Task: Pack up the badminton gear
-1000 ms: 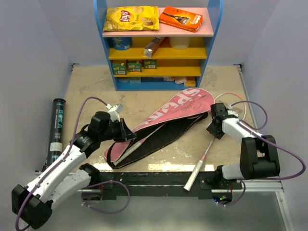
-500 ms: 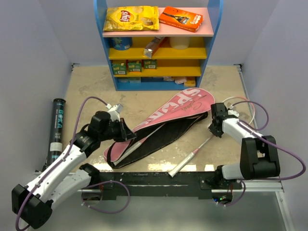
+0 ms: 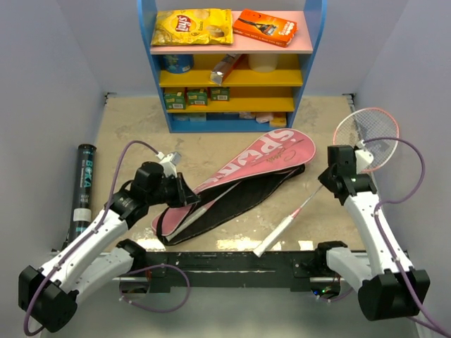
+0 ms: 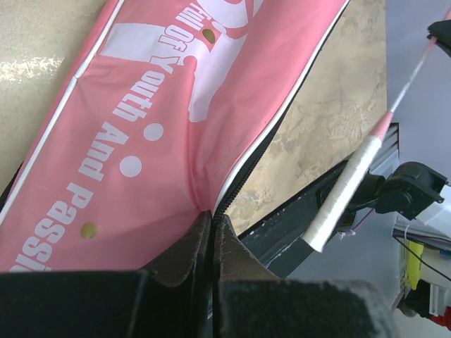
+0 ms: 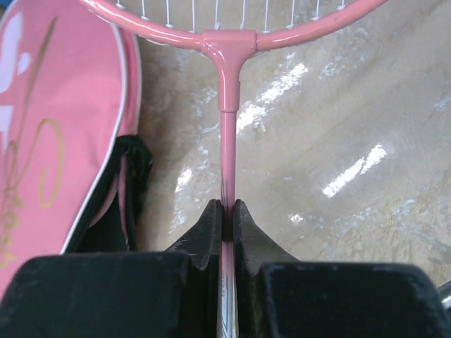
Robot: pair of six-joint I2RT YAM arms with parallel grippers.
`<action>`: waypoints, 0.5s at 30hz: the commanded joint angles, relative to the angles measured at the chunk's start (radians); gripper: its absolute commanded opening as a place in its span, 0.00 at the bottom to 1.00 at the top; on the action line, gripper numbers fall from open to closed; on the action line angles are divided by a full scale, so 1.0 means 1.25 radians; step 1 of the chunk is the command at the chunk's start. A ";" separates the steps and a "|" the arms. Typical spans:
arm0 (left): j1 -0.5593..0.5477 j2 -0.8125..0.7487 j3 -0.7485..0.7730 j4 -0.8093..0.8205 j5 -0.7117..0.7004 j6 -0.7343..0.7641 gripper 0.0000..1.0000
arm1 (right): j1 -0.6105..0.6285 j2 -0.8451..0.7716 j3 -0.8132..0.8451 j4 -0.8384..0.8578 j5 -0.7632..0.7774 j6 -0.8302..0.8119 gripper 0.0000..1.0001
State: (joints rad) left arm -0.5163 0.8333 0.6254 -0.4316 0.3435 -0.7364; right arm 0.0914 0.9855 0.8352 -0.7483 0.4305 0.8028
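Note:
The pink bag (image 3: 261,162) lettered SPORT lies unzipped across the middle of the table, its black lining showing. My left gripper (image 3: 184,196) is shut on the bag's zip edge (image 4: 232,176) near its narrow end. A white racket handle (image 3: 194,215) pokes out of the bag there. My right gripper (image 3: 337,179) is shut on the thin shaft of a pink racket (image 5: 227,84), just below its head. That head (image 3: 366,130) is raised at the back right; the white handle (image 3: 278,236) points toward the near edge. A long black tube (image 3: 83,186) lies at the far left.
A blue shelf unit (image 3: 232,63) stands at the back, with a yellow crisp packet (image 3: 192,27) and an orange box (image 3: 264,27) on top. Walls close in on both sides. A black rail (image 3: 232,264) runs along the near edge.
My right gripper has shut on the pink racket's shaft and swung right, lifting the head up at the back right. The handle shifted only a little left, by the near edge. The left arm stayed still.

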 commanded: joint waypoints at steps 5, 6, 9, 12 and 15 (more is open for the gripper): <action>0.006 0.039 0.042 0.105 0.028 -0.015 0.00 | 0.105 -0.055 0.044 -0.095 -0.153 -0.035 0.00; 0.007 0.045 0.048 0.110 0.031 -0.016 0.00 | 0.161 -0.058 0.048 -0.104 -0.138 -0.026 0.00; 0.006 0.072 0.069 0.123 0.037 -0.018 0.00 | 0.233 -0.080 0.047 -0.127 -0.155 0.003 0.00; 0.004 0.105 0.086 0.140 0.041 -0.024 0.00 | 0.283 -0.108 0.050 -0.146 -0.163 0.027 0.00; 0.006 0.136 0.092 0.166 0.047 -0.033 0.00 | 0.312 -0.145 0.052 -0.170 -0.169 0.033 0.00</action>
State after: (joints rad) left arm -0.5163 0.9741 0.6788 -0.3561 0.3756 -0.7414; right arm 0.4374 0.8673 0.8566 -0.9176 0.2379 0.8082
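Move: The open bag's middle lies about 30 cm to the left of the right hand, roughly level with it fore and aft and 14 cm below; the bag's round end is about 14 cm ahead and 5 cm left. The white handle of the racket already in the bag is some 48 cm left and 14 cm back. From the left hand, which already pinches the flap, the bag's middle is about 15 cm right and 4 cm ahead. The right hand carries the pinched racket some 11 cm left and 5 back towards the bag, turning counter-clockwise. ##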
